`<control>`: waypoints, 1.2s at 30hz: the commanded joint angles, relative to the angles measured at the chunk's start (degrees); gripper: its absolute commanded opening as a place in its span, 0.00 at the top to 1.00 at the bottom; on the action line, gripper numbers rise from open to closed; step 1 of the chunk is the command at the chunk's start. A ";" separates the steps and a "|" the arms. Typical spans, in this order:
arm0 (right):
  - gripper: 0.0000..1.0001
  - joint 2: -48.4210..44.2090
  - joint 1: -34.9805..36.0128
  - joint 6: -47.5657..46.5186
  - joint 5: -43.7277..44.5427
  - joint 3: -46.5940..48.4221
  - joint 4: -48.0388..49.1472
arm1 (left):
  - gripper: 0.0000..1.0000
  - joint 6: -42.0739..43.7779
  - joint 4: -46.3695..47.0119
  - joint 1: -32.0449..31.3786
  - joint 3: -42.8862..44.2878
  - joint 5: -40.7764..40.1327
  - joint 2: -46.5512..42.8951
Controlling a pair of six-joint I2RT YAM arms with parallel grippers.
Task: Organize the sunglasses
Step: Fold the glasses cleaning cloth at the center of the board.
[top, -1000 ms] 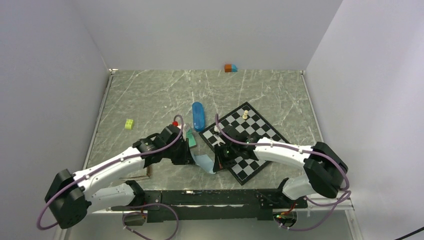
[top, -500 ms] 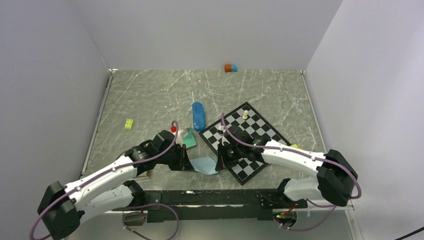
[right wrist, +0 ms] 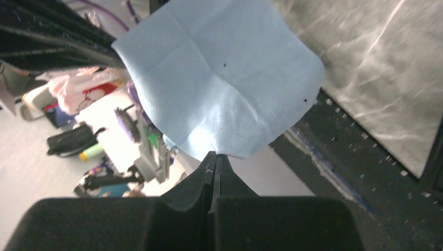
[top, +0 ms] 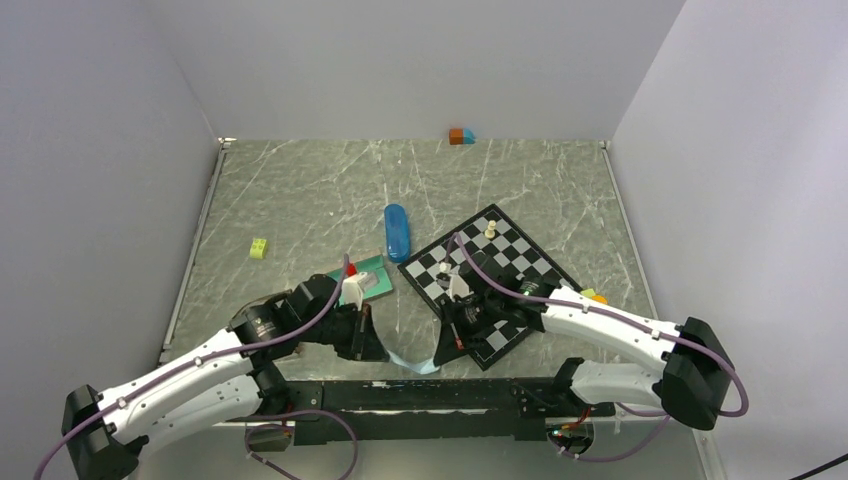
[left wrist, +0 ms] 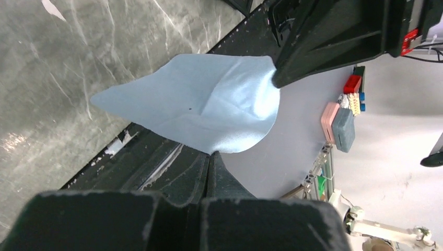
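Note:
A light-blue cloth (top: 410,362) hangs between my two grippers over the table's near edge. My left gripper (top: 383,350) is shut on one edge of it, and my right gripper (top: 440,350) is shut on the opposite corner. In the left wrist view the cloth (left wrist: 198,110) spreads out from my shut left gripper (left wrist: 211,154). In the right wrist view the cloth (right wrist: 219,89) fans up from the tips of my right gripper (right wrist: 215,154). The sunglasses are hidden or out of view in every frame.
A blue capsule case (top: 396,231) lies mid-table beside a tilted chessboard (top: 520,262) that carries a white piece (top: 490,229). A green flat item (top: 368,280) sits by my left arm. A yellow-green brick (top: 259,248) lies left, and orange and blue blocks (top: 461,136) at the back wall.
Both grippers have drawn back toward the near edge with the cloth between them. The cloth has moved a little nearer to the black base rail.

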 commanded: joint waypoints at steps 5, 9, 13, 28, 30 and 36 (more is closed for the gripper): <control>1.00 1.03 -1.12 1.95 -9.31 0.85 -4.82 | 1.00 -5.66 2.00 -0.84 -2.86 -0.59 -1.01; 1.00 4.95 -7.51 -1.74 -7.50 1.79 -4.28 | 1.00 -6.22 5.59 -0.22 -2.78 -2.40 4.19; 1.00 9.58 -10.84 -4.18 -3.71 2.99 -1.74 | 1.00 -3.93 4.69 3.19 1.00 -7.14 9.92; 1.00 22.74 -15.95 -7.36 4.66 7.50 7.21 | 1.00 2.22 5.83 10.73 7.60 -13.44 25.59; 1.00 22.21 -15.96 -7.52 5.40 7.26 6.74 | 1.00 2.66 6.38 10.72 7.56 -12.09 26.42; 0.98 20.65 -15.82 -7.58 6.05 5.19 5.32 | 1.00 1.39 10.71 10.57 3.75 -6.76 27.80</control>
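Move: Both closed grippers hold the cleaning cloth between them, about 11 cm above the table near its front edge. The bare table spot it is taken to lies about 7 cm ahead and 7 cm right of the left hand, and 7 cm ahead and 6 cm left of the right hand. The green case stands some 19 cm ahead and 5 cm left of the left hand; the chessboard's middle is about 17 cm ahead and 12 cm right of the right hand. Still pinching the cloth by its two corners, both hands ease back slightly (the right up to 2 cm), then sweep forward together and down, ending about 10 cm farther out and 7 cm lower, to lay the trailing part on the table between the green case and the chessboard. On the way they spread by about 2 cm and swing their fingers forward and steeper, the left wrist turning some 15 degrees counter-clockwise and the right about as much clockwise, and both grippers stay shut. ##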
